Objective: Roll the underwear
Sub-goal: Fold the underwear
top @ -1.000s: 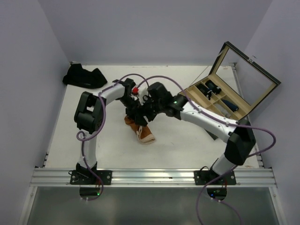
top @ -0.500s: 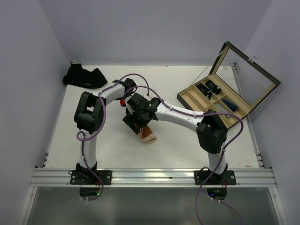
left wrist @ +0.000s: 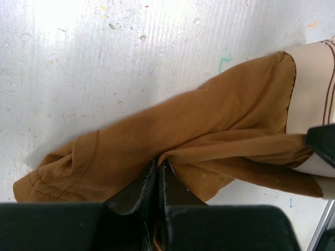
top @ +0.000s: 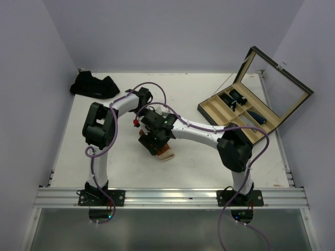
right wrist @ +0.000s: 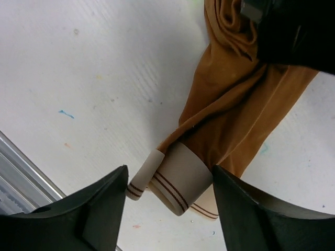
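The rust-orange underwear [left wrist: 209, 115] lies stretched on the white table, its cream striped waistband [right wrist: 183, 178] curled into a short roll at one end. My left gripper [left wrist: 159, 166] is shut on a fold of the orange cloth near the middle of its length. My right gripper [right wrist: 168, 175] is open, with one finger on each side of the rolled waistband and close against it. In the top view the two grippers meet over the underwear [top: 166, 153], which the right gripper [top: 155, 142] mostly covers.
A dark heap of underwear [top: 94, 84] lies at the table's back left corner. At the right stands a wooden compartment box [top: 246, 112] with its glass lid [top: 277, 83] raised and dark rolls in some compartments. A metal rail [top: 167, 197] runs along the near edge.
My right arm has swung left and nearer, bringing its gripper down over the waistband end. Its jaws stayed about as wide open and are just starting to close around the roll. The left gripper has kept its hold.
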`<state>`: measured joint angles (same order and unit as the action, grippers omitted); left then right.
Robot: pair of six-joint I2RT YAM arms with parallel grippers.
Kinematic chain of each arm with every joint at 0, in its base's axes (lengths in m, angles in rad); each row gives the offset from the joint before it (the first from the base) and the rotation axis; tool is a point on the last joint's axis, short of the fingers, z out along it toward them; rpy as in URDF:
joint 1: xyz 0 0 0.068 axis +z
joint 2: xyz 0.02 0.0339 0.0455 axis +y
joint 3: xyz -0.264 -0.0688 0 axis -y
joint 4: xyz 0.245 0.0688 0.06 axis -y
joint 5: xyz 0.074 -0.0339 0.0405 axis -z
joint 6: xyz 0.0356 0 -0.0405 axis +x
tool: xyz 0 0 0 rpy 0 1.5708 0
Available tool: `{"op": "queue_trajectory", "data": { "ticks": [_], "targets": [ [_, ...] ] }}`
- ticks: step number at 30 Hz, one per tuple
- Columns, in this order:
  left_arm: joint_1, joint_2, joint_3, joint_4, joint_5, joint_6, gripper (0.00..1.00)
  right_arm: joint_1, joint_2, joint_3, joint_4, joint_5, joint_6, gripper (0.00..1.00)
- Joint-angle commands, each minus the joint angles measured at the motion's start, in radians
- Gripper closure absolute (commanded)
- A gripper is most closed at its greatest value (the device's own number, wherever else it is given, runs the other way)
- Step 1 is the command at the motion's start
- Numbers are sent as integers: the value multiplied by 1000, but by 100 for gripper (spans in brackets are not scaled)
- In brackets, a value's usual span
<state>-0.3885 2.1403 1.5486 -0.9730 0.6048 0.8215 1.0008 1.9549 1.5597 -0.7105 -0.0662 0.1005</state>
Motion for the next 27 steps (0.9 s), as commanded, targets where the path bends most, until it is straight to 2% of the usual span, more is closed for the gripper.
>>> {"op": "queue_trajectory", "data": {
  "ticks": [1, 5, 7, 8, 12, 14, 19, 21, 23, 27],
  "targets": [
    [-20, 104, -84, 92, -108, 16, 92, -28, -30, -50, 6, -41, 19, 34],
    [-21, 96, -100, 99, -109, 13, 92, -47, -53, -98, 23, -24, 11, 45],
    [-20, 96, -101, 97, -109, 11, 92, -62, -60, -122, 40, -21, 11, 56],
    [-20, 96, -99, 97, -111, 11, 92, -68, -76, -133, 49, -36, 11, 68],
    [-20, 90, -104, 96, -114, 13, 92, -128, -154, -232, 138, -157, 60, 95],
    [-20, 93, -107, 92, -115, 13, 92, -178, -192, -280, 221, -223, 94, 100],
    [-16, 92, -111, 83, -102, 10, 92, -306, -248, -440, 396, -499, 229, 100],
    [-12, 87, -110, 79, -89, 4, 90, -327, -231, -493, 439, -558, 260, 100],
    [2, 63, -110, 80, -44, -1, 84, -343, -206, -513, 453, -625, 263, 100],
    [43, -9, -90, 99, 59, -41, 65, -343, -131, -511, 419, -661, 213, 100]
  ]
}}
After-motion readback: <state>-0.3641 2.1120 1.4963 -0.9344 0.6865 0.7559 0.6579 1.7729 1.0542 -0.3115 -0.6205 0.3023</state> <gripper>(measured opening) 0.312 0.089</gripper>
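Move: Some 5 cm to the right of the open right fingers, about 2 cm nearer the base and 5 cm lower, lies the underwear's folded cream waistband. The brown stretch pinched by the left hand is about 9 cm ahead of the right hand, 1 cm left; the bunched brown end is about 8 cm ahead, 6 cm left, both some 6 cm down. From the left hand the waistband lies about 11 cm back, 7 cm right, level. Sweeping about 5 cm right and nearly 4 cm down to the cream waistband, the right hand closes its fingers on it, lifts some 3 cm while drifting farther right, then sinks slightly, its wrist tilting about 35 degrees so the fingertips swing left and towards the base. The left hand stays on the brown cloth and only at the end starts to open. ##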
